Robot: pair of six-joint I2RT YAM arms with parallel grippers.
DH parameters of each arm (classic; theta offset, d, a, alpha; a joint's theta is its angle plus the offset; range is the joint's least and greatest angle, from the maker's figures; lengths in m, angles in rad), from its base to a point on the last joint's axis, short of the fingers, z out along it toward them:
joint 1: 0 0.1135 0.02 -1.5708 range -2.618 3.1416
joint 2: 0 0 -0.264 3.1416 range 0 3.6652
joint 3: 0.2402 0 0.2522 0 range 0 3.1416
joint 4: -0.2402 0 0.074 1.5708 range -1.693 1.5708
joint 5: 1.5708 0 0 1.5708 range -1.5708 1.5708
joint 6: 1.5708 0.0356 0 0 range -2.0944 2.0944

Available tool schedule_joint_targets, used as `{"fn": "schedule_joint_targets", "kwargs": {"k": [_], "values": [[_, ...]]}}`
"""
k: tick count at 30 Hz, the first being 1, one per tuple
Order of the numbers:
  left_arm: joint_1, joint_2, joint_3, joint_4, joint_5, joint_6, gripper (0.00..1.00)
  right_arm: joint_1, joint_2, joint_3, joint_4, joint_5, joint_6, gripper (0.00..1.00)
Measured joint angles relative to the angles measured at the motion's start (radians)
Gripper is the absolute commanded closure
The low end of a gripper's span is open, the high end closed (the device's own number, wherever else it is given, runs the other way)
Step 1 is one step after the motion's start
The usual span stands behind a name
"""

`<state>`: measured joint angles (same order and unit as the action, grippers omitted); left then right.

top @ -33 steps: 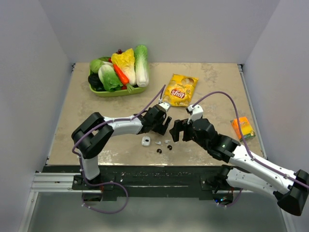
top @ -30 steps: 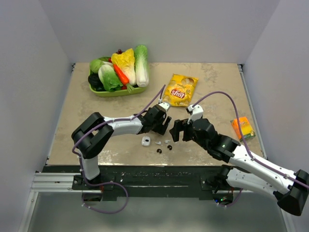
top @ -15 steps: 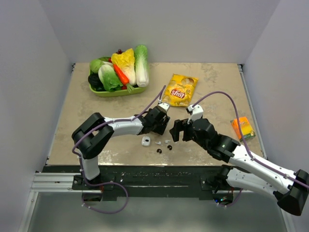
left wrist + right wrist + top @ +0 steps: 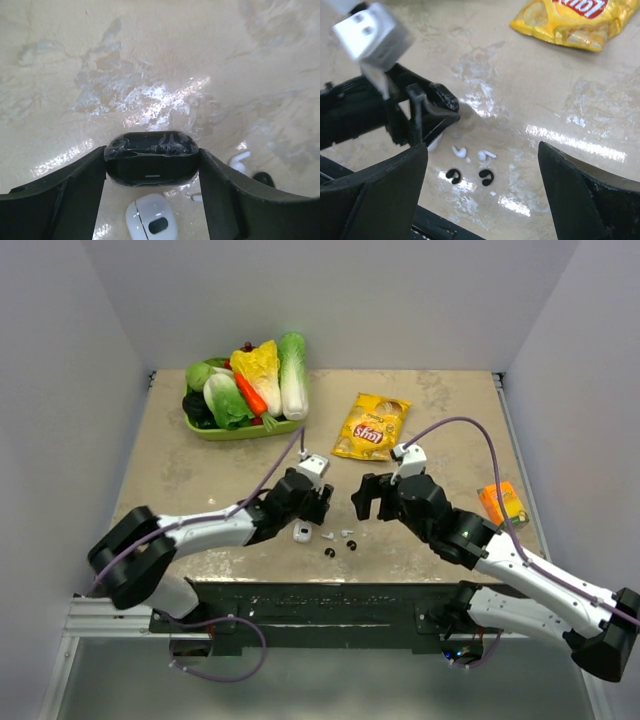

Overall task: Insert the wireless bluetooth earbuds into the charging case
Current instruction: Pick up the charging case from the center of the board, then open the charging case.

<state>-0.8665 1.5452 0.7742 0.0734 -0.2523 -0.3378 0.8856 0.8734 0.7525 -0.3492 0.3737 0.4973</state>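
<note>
A black charging case (image 4: 151, 157) sits between the fingers of my left gripper (image 4: 151, 167), which is shut on its two ends. In the top view the left gripper (image 4: 313, 502) hangs just above a white charging case (image 4: 301, 533), which the left wrist view shows as closed (image 4: 151, 220). To the right of the white case lie two white stemmed earbuds (image 4: 459, 151) (image 4: 486, 155) and two dark rounded earbuds (image 4: 452, 175) (image 4: 486, 176), all loose on the table. My right gripper (image 4: 481, 150) hovers wide open above them, holding nothing; it is at the centre right in the top view (image 4: 372, 498).
A green tray (image 4: 245, 428) of toy vegetables stands at the back left. A yellow chip bag (image 4: 372, 426) lies behind the grippers. An orange box (image 4: 503, 504) sits near the right edge. The earbuds lie close to the table's dark front rail (image 4: 300, 595).
My left arm has swung its elbow out to the left and lifted the gripper, over the white case, its fingers narrowing on the black case. The right gripper has barely shifted.
</note>
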Motion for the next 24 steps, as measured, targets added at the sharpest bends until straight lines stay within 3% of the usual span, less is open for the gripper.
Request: {"fn": "schedule_joint_targets", "kwargs": {"k": [6, 11, 18, 24], "values": [[-0.017, -0.304, -0.315, 0.415, 0.073, 0.044, 0.88, 0.0, 0.058, 0.092, 0.012, 0.008, 0.004, 0.05], [-0.13, -0.295, -0.621, 0.874, 0.167, 0.186, 1.0, 0.0, 0.117, 0.124, 0.013, -0.052, -0.019, 0.05], [-0.15, -0.236, -0.696, 1.105, 0.235, 0.312, 1.0, 0.0, 0.126, 0.135, 0.018, -0.158, -0.062, 0.05], [-0.151, -0.221, -0.709, 1.15, 0.281, 0.385, 1.0, 0.0, 0.182, 0.139, 0.021, -0.247, -0.072, 0.04]]}}
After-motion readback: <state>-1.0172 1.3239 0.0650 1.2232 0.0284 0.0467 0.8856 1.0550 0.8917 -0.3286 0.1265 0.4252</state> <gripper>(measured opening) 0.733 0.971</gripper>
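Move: The charging case is already pinched in my left hand, a few centimetres off the board. It is bound for above the nearer black earbud, which lies about 10 cm back, 3 cm right and 5 below. From that hand the white case is 5 cm back, 4 left; the nearer white earbud 6 back, 3 right. From my empty right hand, the held case is some 6 cm ahead, 11 left and 14 lower. Keeping the charging case pinched, I raise my left hand about 6 cm, then draw it some 10 cm back towards the black earbuds, sinking a little before it steadies, while its fingers swing from forward-and-down to nearly level, pointing rightward. My open right hand rises slightly, then slides about 6 cm left towards the case, turning 15 degrees counter-clockwise and dipping back at the end. ##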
